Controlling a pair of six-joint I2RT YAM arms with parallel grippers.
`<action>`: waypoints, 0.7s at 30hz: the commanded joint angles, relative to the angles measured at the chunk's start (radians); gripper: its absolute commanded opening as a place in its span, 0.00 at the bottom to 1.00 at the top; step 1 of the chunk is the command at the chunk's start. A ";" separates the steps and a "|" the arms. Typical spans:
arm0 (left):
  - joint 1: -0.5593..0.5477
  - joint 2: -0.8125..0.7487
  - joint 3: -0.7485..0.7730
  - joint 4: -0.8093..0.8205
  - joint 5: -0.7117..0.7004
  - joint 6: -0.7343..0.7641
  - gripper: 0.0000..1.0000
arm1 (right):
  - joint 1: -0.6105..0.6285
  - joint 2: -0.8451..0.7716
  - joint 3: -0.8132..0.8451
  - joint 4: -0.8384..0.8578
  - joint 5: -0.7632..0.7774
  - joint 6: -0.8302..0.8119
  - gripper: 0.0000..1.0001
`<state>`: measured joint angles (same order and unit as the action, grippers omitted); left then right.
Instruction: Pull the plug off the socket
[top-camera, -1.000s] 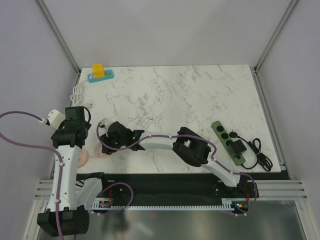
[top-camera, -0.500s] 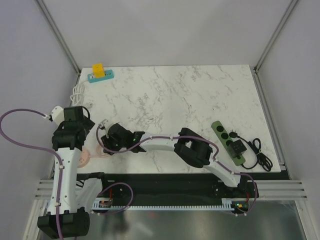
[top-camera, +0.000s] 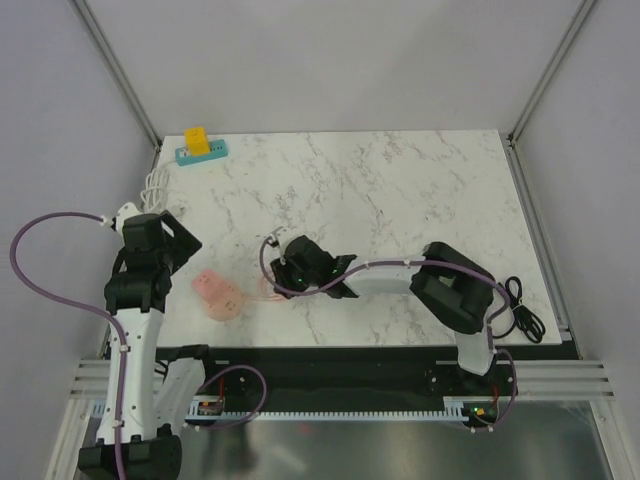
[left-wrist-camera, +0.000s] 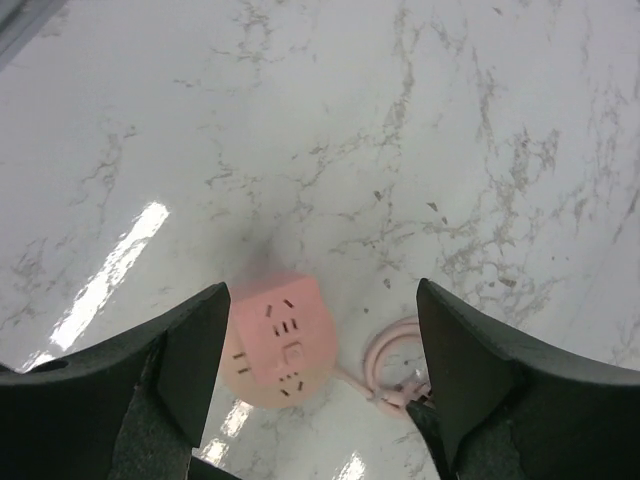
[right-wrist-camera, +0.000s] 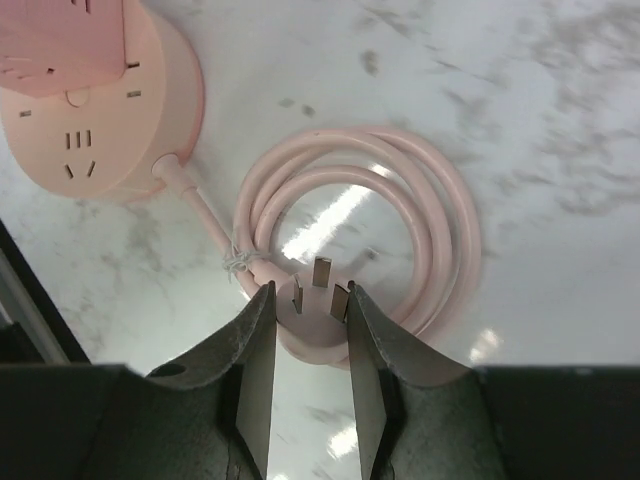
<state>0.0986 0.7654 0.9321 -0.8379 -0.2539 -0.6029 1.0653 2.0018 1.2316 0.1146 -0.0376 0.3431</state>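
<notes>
The pink round socket (top-camera: 218, 293) lies near the table's front left edge, and its pink cable (top-camera: 266, 292) is coiled to its right. My right gripper (right-wrist-camera: 310, 300) is shut on the pink plug (right-wrist-camera: 318, 325) at the coil's end. The plug's three prongs are bare and point up, clear of the socket (right-wrist-camera: 100, 110). From the top, the right gripper (top-camera: 275, 283) sits just right of the socket. My left gripper (left-wrist-camera: 320, 305) hangs open above the socket (left-wrist-camera: 283, 340) without touching it, and stands behind and left of it (top-camera: 182, 245) in the top view.
A teal power strip (top-camera: 200, 152) with a yellow plug (top-camera: 197, 138) sits at the back left corner, and a white cable (top-camera: 152, 185) runs along the left edge. A bundled black cable (top-camera: 525, 318) lies at the front right, beside my right arm's elbow (top-camera: 450, 285).
My right gripper closed on the pink plug and drew it to the right. The socket slid right into the open. The left gripper drew back and up.
</notes>
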 joint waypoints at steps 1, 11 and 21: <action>0.000 -0.008 -0.030 0.121 0.184 0.113 0.83 | -0.086 -0.150 -0.192 -0.056 0.062 -0.065 0.00; -0.007 0.101 -0.133 0.235 0.453 0.120 0.72 | -0.168 -0.391 -0.389 -0.153 0.111 -0.121 0.04; -0.008 0.120 -0.240 0.234 0.542 -0.021 0.37 | -0.172 -0.396 -0.154 -0.335 0.183 -0.054 0.62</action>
<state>0.0937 0.8810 0.7326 -0.6277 0.1879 -0.5476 0.8982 1.6150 0.9443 -0.1551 0.0868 0.2596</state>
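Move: The pink cube plug, on its round pink socket, lies about 6 cm to the left hand's right, nearly level and some 15 cm below; the socket's middle is 3 cm nearer the robot than the plug. The right hand already grips the cord's three-pin plug, with clear table 15 cm to its right. From it the cube plug is about 20 cm left, the cord coil 5 cm left and 2 cm ahead. Rightward, fast at first and then easing off, the right hand drags the three-pin plug with its coil and socket about 15 cm across the table, turning slightly clockwise; then its fingers open and rise a little. The left hand follows to the right while sinking, about 7 cm each way, swings some 20 degrees clockwise and half closes, still touching nothing. ##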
